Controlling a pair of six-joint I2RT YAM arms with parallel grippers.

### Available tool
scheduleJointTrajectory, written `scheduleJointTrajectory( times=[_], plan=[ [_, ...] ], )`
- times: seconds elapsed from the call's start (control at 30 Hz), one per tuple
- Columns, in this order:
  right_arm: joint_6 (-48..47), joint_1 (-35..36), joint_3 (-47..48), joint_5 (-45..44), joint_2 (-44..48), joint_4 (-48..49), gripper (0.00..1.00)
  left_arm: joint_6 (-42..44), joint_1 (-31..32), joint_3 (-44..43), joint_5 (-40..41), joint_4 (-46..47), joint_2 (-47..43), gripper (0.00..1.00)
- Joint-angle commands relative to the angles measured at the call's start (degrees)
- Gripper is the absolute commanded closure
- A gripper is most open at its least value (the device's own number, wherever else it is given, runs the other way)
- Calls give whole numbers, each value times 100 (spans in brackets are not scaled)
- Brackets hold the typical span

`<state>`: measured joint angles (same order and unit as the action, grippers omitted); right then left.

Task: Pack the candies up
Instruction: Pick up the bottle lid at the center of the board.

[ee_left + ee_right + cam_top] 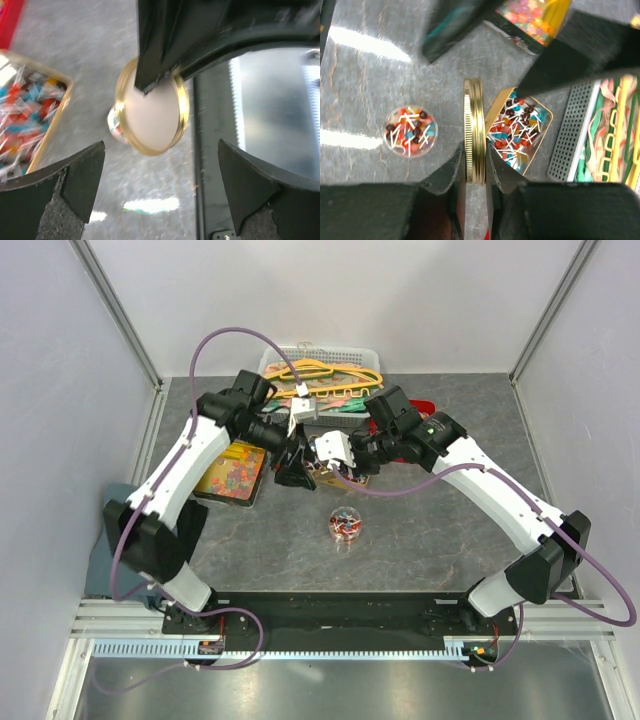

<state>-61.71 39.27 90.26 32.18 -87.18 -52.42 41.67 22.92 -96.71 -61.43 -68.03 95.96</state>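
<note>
The candies show in three places. A small clear jar [345,525] [411,131] on the grey table holds red, blue and dark pieces with white sticks. A gold-rimmed tray [520,130] [30,110] holds more of these. A second tray [232,472] [530,15] holds orange, yellow and pink gummies. My right gripper [476,165] [330,452] is shut on a gold jar lid [474,131] [152,112], held edge-on above the table. My left gripper [160,165] [293,465] stands open just in front of the lid, apart from it, with nothing between its fingers [65,185].
A white basket [320,370] with coloured hangers [615,130] stands at the back, a red object [425,405] to its right. A grey perforated piece [575,130] lies beside the stick-candy tray. Both arms meet over the table's middle.
</note>
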Motion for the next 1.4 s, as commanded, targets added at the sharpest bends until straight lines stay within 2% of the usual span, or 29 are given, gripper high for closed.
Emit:
scheduleJointTrajectory(
  times=[0.0,0.13,0.3,0.47,0.63,0.77,1.17,1.3,1.37],
  plan=[
    [1160,20,-87,-81,130,759,91,-1108,248,942,1510,1809,-1052,0],
    [1688,20,-263,7,192,1286,91,-1319,310,1443,1652,2407,-1211,1],
    [1996,20,-254,235,96,1349,90,-1398,450,1821,1888,3023,-1527,3],
    [2251,-129,-421,955,183,1507,89,-1407,494,2200,2056,3568,-1826,10],
    [2383,-533,-605,1736,184,1577,89,-1416,494,2253,1592,3630,-1994,17],
    [2506,-920,-606,2439,140,1577,89,-1521,494,2200,1222,3613,-2055,31],
    [2813,-1053,-316,2995,-54,1683,88,-1627,503,1989,878,3454,-1871,33],
    [2910,-1044,-254,3101,-124,1762,87,-1636,503,1998,861,3454,-1862,46],
    [2937,-1044,-254,3110,-150,1788,87,-1636,503,2015,843,3454,-1836,67]
  ],
)
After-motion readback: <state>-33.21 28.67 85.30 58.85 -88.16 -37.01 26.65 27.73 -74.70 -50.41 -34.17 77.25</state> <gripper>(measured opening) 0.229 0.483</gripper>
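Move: The bottle lid, already held by the rim in the right fingers, has its middle about 3 cm left of that hand and 2 cm below it; the wide-open left fingers wait some 9 cm to that hand's left, about level. From the left hand the lid lies roughly 6 cm right and 3 cm lower. On the board some 20 cm below the left hand, the lollipop box stands 5 cm ahead and 9 cm right, the candy bottle 11 cm back and 10 cm right. The lid stays pinched in the right fingers while that hand turns it some 35 degrees, rolling and tipping the fingers up towards level, and rises about 2.5 cm after a short swing left and back right. The left hand dips about 3 cm, going forward, then comes back and up, rolling roughly 20 degrees and closing to a little over half open, its fingers straddling the lid's free edge. ##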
